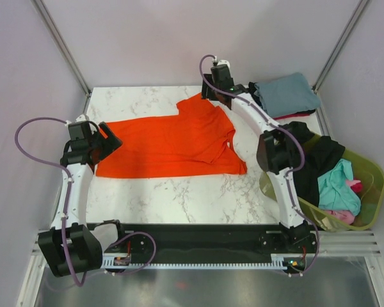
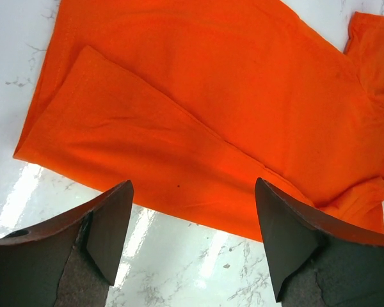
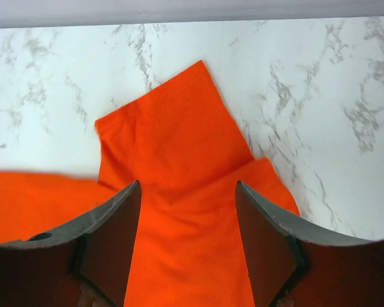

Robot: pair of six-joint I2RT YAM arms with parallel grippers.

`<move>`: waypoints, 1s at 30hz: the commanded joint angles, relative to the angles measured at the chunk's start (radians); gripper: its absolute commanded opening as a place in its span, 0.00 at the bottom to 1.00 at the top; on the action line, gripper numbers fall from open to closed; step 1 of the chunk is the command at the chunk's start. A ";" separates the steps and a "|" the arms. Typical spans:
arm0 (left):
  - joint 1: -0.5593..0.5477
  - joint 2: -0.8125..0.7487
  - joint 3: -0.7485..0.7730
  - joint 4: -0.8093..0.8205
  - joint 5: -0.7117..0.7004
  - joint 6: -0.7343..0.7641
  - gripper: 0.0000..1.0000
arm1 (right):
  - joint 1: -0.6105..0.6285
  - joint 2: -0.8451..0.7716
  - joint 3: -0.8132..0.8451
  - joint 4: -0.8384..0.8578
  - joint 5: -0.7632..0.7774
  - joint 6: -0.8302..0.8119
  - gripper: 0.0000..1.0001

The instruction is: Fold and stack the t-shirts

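Note:
A bright orange t-shirt (image 1: 173, 142) lies spread flat across the marble table, folded lengthwise, with one sleeve pointing to the back. My left gripper (image 1: 112, 139) hovers at its left end, open; in the left wrist view the orange t-shirt (image 2: 198, 109) lies just beyond the gripper (image 2: 192, 236), with bare marble between the fingers. My right gripper (image 1: 208, 94) is over the back sleeve, open; its wrist view shows the sleeve (image 3: 173, 147) under the gripper (image 3: 189, 236), nothing pinched. A folded grey-blue t-shirt (image 1: 288, 93) lies on a red one (image 1: 296, 116) at the back right.
An olive-green basket (image 1: 368, 171) stands at the right edge, holding black (image 1: 317, 157), teal (image 1: 338, 188) and pink (image 1: 340, 215) clothes that spill over its rim. Marble table (image 1: 179, 198) shows in front of the orange shirt. Grey walls close in the back and sides.

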 commanded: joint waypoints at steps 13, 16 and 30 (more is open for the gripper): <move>-0.027 0.009 -0.023 0.074 0.134 0.027 0.83 | -0.003 0.500 0.400 0.518 0.114 0.044 0.76; -0.034 0.006 -0.028 0.075 0.138 0.027 0.83 | -0.009 0.529 0.407 0.565 0.168 0.041 0.77; -0.041 0.036 -0.016 0.077 0.174 0.026 0.82 | 0.003 0.475 0.322 0.248 0.055 0.269 0.72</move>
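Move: The cuff of the orange shirt's far sleeve lies about 12 cm ahead of the right hand, some 5 cm to its left and 14 cm below. The shirt's body is centred about 12 cm back and 11 cm left of that hand; the black garment sits roughly 17 cm to the hand's right and 12 cm ahead, with the grey-blue stack about 12 cm farther right. From the left hand the cuff is around 40 cm ahead, 21 cm to the right and 15 cm below. Touching nothing at either end, the right hand reaches forward about 10 cm and some 4 cm left to over the sleeve, its open fingers tipping up roughly 15 degrees overall. On the way it dips about 8 cm, rises nearly 7, then sinks again about 3 while easing back slightly. The left hand, open above the shirt, drifts some 3 cm right, turning slightly clockwise. ##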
